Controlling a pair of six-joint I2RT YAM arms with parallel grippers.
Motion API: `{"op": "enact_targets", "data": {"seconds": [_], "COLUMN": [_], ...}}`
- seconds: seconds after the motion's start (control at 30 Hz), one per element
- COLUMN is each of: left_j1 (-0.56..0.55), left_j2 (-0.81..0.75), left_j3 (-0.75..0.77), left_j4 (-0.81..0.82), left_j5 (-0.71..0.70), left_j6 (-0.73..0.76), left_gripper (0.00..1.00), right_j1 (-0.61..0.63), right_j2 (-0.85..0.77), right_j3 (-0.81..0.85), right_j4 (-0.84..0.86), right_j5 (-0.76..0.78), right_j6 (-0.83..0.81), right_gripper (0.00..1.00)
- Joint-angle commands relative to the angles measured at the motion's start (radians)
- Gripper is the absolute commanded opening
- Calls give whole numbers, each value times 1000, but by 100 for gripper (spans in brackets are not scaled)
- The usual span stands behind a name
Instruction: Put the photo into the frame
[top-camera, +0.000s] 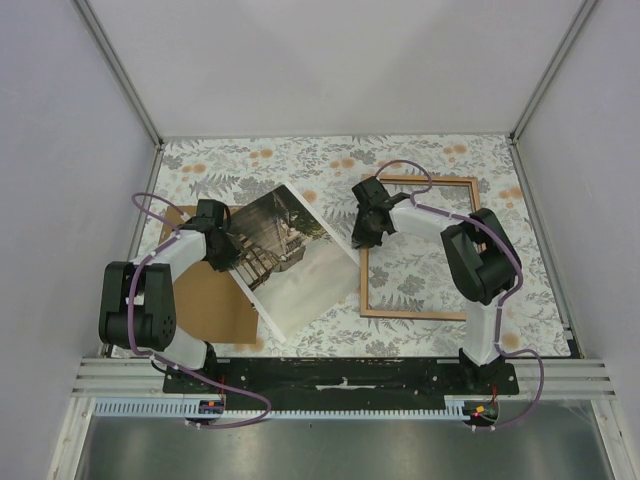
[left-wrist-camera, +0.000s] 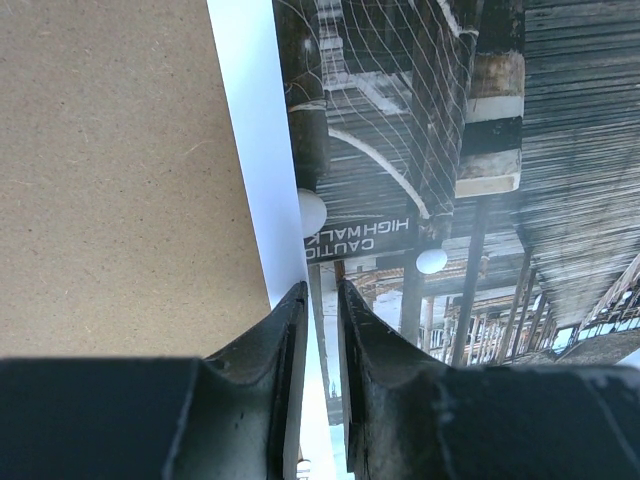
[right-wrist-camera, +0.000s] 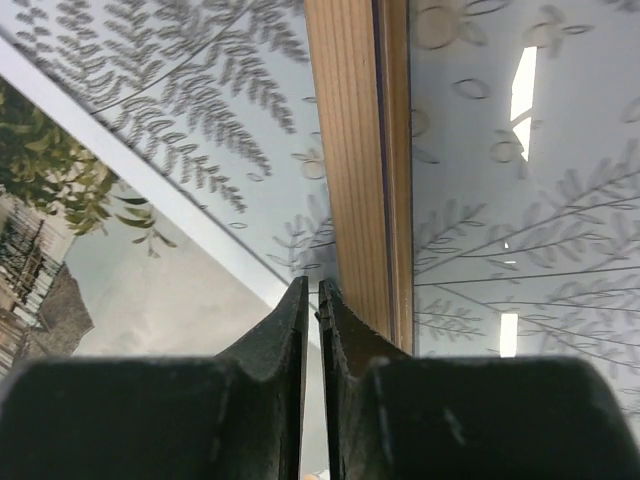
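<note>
The photo (top-camera: 295, 255) lies picture side up, turned at an angle, left of the table's middle. Its left part rests on the brown backing panel (top-camera: 210, 300). My left gripper (top-camera: 228, 250) points down at the photo's left edge. In the left wrist view its jaws (left-wrist-camera: 322, 288) stand a narrow gap apart over the photo's (left-wrist-camera: 400, 150) white border, pinching nothing. The frame (top-camera: 415, 315) lies flat on the right, wood-coloured side up. My right gripper (top-camera: 368, 236) is between the photo's right corner and the frame's left rail (right-wrist-camera: 355, 150). Its jaws (right-wrist-camera: 312, 285) are nearly together, with only a slit, beside the photo (right-wrist-camera: 120, 290).
A floral cloth (top-camera: 430, 165) covers the table. Grey enclosure walls stand close on the left, right and back. The backing panel (left-wrist-camera: 110, 170) reaches towards the table's left edge. A purple cable loops over each arm.
</note>
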Motion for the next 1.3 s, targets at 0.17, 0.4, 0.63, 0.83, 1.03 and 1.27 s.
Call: {"op": "enact_targets", "data": {"seconds": [0.17, 0.4, 0.63, 0.83, 1.03, 1.27], "left_j1": [11, 13, 13, 13, 14, 40], "left_j2": [6, 6, 1, -41, -187, -226], "left_j3": [-2, 0, 6, 41, 66, -12], "left_j4": [-14, -14, -14, -20, -88, -47], "left_j5": [-45, -42, -33, 26, -33, 5], "left_j6": [-10, -12, 1, 19, -4, -15], "left_gripper": [25, 25, 25, 28, 56, 68], "right_j1": [-102, -137, -154, -142, -73, -30], "right_j2": [-62, -74, -100, -112, -88, -1], "right_j3": [-95, -136, -176, -135, -21, 88], "right_j4": [-8, 10, 44, 58, 21, -24], "right_j5": [44, 27, 10, -65, -65, -116], "right_j6": [-89, -108, -123, -174, -243, -302], "right_gripper": [17, 18, 24, 36, 47, 54]}}
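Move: The right fingertips already rest against the outer side of the frame's left bar, about 1 cm to their right. The frame's middle lies some 15 cm to their right, level with them. The photo's middle is roughly 18 cm to their left and 5 cm nearer the base, its right corner reaching under the bar. From the left fingertips, on the photo's left edge, its middle lies about 12 cm right, with the brown board's middle some 7 cm left and 1 cm back. Rightward and low along the table, the right hand keeps pushing the frame's left bar with its fingertips, slowing over about 6 cm. Then it opens, leaves the bar and swings back left some 5 cm, rising 2–3 cm and turning counter-clockwise. The left hand stays on the photo's left edge until late, then opens and lifts off about 6 cm. ##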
